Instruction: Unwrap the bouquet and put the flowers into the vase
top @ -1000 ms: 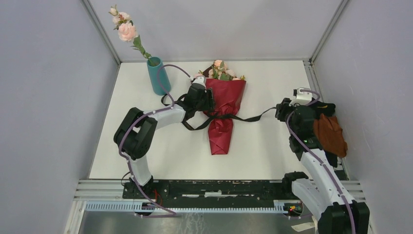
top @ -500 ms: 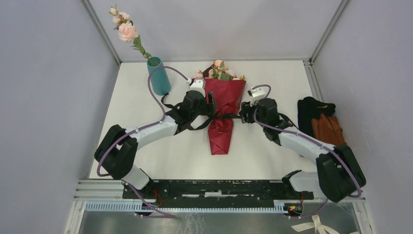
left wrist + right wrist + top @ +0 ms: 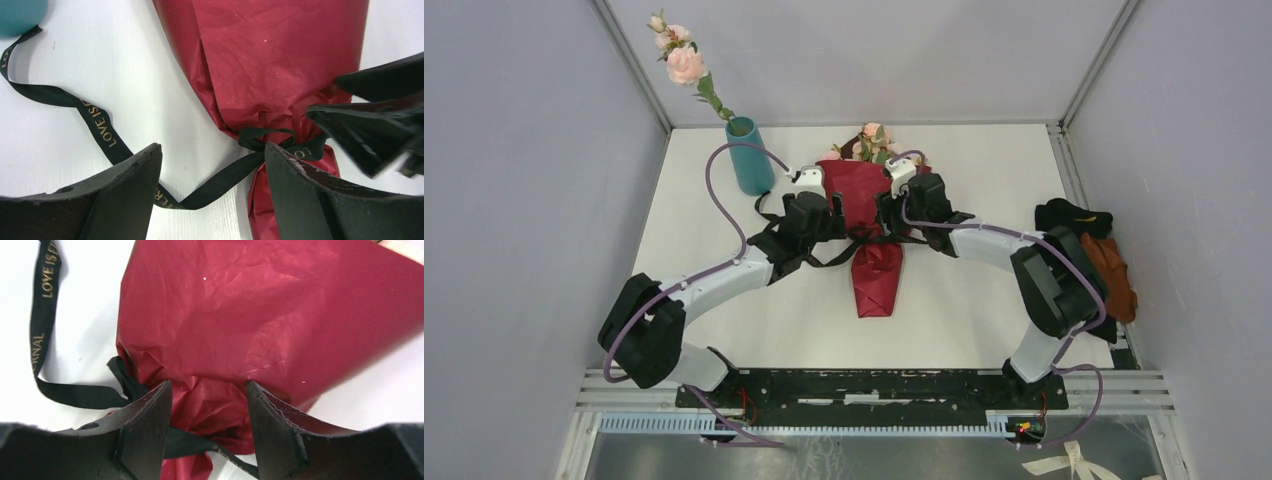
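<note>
The bouquet [image 3: 861, 188] lies mid-table, a maroon paper cone [image 3: 270, 55] tied at its neck with a black ribbon [image 3: 95, 120]; pink flowers [image 3: 871, 138] stick out at its far end. My left gripper [image 3: 213, 150] is open at the bouquet's left side, over a loose ribbon tail, its right finger [image 3: 310, 195] beside the knot [image 3: 265, 137]. My right gripper [image 3: 209, 387] is open, straddling the crumpled paper neck [image 3: 215, 405] without clamping it. The teal vase [image 3: 749, 160] stands upright at the back left with one rose stem [image 3: 686, 65] in it.
A black-and-orange cloth pile [image 3: 1104, 260] lies at the table's right edge. Ribbon tails [image 3: 824, 258] trail left of the bouquet toward the vase. Grey walls close in the back and both sides. The two grippers [image 3: 832, 215] [image 3: 887, 212] sit close together across the bouquet.
The right arm has swung from the cloth pile at the right over to the bouquet's neck and opened. The left gripper has opened wider and shifted slightly away from the knot.
</note>
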Tool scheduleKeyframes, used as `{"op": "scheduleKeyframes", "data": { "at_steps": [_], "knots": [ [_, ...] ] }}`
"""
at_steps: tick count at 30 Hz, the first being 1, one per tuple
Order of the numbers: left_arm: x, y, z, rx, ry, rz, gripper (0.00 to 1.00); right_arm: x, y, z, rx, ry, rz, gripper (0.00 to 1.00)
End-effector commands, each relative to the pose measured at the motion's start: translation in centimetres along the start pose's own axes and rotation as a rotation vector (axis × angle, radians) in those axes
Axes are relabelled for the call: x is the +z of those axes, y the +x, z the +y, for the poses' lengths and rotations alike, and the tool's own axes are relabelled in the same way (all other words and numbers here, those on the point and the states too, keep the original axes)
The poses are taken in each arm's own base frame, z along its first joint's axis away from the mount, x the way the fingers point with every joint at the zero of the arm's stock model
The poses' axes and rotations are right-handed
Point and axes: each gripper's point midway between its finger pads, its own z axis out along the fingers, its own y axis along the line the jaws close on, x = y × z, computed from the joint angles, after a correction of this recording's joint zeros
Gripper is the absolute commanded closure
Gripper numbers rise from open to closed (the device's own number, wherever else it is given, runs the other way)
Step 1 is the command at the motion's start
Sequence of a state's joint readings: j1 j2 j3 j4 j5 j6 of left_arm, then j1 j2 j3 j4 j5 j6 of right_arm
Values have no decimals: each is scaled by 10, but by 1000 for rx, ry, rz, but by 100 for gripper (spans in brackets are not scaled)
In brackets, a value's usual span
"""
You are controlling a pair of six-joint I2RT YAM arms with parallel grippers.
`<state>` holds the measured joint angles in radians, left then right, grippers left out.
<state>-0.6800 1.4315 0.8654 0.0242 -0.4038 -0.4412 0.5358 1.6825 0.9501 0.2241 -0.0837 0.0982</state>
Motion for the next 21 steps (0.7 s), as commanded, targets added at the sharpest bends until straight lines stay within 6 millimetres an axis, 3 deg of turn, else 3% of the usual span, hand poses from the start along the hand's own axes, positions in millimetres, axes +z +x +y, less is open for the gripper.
{"op": "scheduleKeyframes", "data": {
  "at_steps": [1, 8, 15, 18, 21],
  "knots": [
    [-2, -28, -2, -38, -14, -64, 18, 22, 13, 12, -21, -48, 46, 38],
    [15, -22, -4, -33, -31, -44, 18, 21, 33, 33, -38, -80, 73, 38],
    [33, -9, -5, -41, -32, -6, 18, 4, 33, 41, -88, -62, 70, 38],
    [44, -13, -13, -71, -6, 4, 18, 5, 40, 35, -100, -33, 90, 38],
    [57, -32, -27, -88, 17, -17, 19, 10, 47, 30, -109, -12, 116, 38]
  ]
}}
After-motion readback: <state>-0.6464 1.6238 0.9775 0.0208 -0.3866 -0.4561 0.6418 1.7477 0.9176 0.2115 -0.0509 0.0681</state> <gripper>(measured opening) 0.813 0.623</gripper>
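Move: The black ribbon round the bouquet's waist lies about 4 cm back, 3 cm left and 6 cm below the right hand; from the left hand it is some 9 cm right, 1 cm ahead and 10 cm lower. Beyond the ribbon the flower heads stand roughly 16 cm ahead and 2 cm left of the right hand. The vase is about 13 cm ahead and 12 cm left of the left hand, with its middle slightly lower. The ribbon at the bouquet's waist is what the right hand goes for: with its fingers part-open throughout, it sinks about 4.5 cm, then draws back and left over the wrap, ending with the ribbon between and just below its fingertips. The left hand, still wide open, rises slightly, then reaches about 3 cm forward and down towards the wrap's left side above the ribbon. ##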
